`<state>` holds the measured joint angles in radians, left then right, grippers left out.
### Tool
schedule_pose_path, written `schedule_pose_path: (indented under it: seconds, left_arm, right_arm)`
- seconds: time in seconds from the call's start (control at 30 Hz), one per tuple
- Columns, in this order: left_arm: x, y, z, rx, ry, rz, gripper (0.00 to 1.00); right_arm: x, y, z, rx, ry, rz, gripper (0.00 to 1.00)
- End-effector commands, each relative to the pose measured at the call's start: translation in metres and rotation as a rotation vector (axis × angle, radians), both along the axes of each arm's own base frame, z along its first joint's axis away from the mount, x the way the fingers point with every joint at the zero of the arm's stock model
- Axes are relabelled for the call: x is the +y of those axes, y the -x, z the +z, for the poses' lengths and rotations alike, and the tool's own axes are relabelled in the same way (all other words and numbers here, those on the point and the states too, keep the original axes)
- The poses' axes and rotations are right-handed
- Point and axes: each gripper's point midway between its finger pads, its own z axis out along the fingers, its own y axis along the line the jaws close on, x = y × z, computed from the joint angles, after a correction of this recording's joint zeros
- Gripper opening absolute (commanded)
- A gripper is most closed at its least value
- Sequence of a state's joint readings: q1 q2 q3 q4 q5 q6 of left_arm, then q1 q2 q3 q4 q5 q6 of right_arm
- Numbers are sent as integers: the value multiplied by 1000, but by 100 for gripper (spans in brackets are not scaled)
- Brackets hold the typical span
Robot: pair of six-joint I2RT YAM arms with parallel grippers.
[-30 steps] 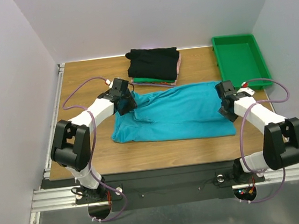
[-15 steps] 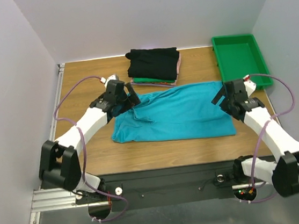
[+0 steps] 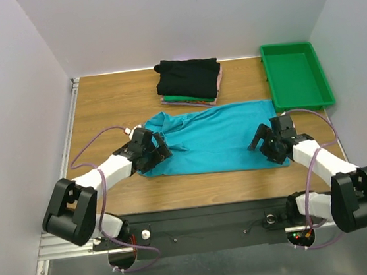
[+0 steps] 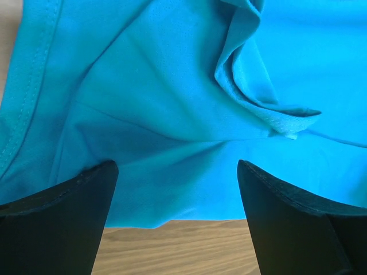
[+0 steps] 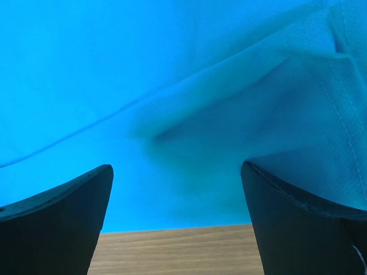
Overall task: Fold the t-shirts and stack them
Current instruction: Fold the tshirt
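Observation:
The teal t-shirt (image 3: 213,137) lies folded into a wide band across the middle of the wooden table (image 3: 101,110). Behind it sits a stack of folded t-shirts (image 3: 189,78), black on top with green and pink edges below. My left gripper (image 3: 159,153) hovers open over the teal shirt's near left corner. My right gripper (image 3: 262,143) is open over its near right corner. In the left wrist view the teal cloth (image 4: 172,103) fills the frame, its near hem between the black fingers (image 4: 63,223). The right wrist view likewise shows teal cloth (image 5: 172,86) with bare wood below.
A rigid green plastic tray (image 3: 294,75) stands at the back right corner of the table. White walls close in the table on the left, back and right. A metal rail (image 3: 207,224) runs along the near edge by the arm bases.
Both grippers have let go of the teal shirt's far corners, opened wide and pulled back toward the near edge of the shirt. The shirt now lies folded in half.

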<state>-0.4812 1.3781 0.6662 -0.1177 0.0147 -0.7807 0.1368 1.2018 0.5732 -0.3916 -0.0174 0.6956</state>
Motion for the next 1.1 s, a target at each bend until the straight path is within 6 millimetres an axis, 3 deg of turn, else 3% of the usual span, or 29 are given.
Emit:
schedule_pose_path:
  seconds: [0.0,0.07,0.2,0.27,0.4,0.47,0.5,0.6,0.7,0.73,0.8,0.83,1.07]
  left_arm:
    - [30,41,-24,102,-53,104,98]
    - [43,62,-25,131,-60,142,98]
    - [58,93,-16,157,-40,199,98]
    - [52,99,-10,156,-2,186,98]
    - [39,106,20,132,96,158,98]
    - [38,99,43,54,109,144,99]
    - [35,92,61,11,131,132,99]
    - [24,74,86,-68,139,75,99]
    - [3,59,83,-59,130,9,99]
    - [-14,53,80,-46,137,-60,98]
    - [-31,49,76,-23,141,-118,98]
    - [-40,48,63,17,128,-164,99]
    - [-58,32,46,54,72,-212,98]
  right_arm:
    - [-1,27,-8,19,-26,-12,100]
    - [-6,44,-7,48,-16,-48,100]
    - [7,68,-6,78,-130,-102,100]
    - [6,86,-8,127,-131,-110,100]
    - [1,86,18,29,-140,-143,100]
    - [1,74,45,-65,-135,-110,100]
    - [0,71,52,-81,-126,-104,100]
    - [0,58,69,-106,-99,-62,100]
    - [1,48,75,-130,-92,-47,100]
    - [0,43,76,-139,-88,-52,100]
    - [-3,36,78,-155,-75,-69,100]
    - [-3,34,78,-152,-70,-72,100]
    - [-5,27,69,-117,-47,-70,100]
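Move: Both hands have their open fingertips down on the t-shirt. Its middle lies about 19 cm to the left hand's right and 1 cm ahead; a bunched flap is some 4 cm ahead and 5 cm right. From the right hand the t-shirt's middle is roughly 6 cm ahead and 19 cm left, the folded stack 30 cm ahead and 26 cm left, and the green bin about 27 cm ahead and 15 cm right. Dragging the t-shirt back with open fingertips, both hands slide level towards the bases, the left nearly 10 cm and also 4 cm outward, the right about 7 cm. Both then lift free and ease forward; the left swings some 8 cm right, turning clockwise, and sinks again over the cloth beside the flap, while the right hovers, fingers still wide. ##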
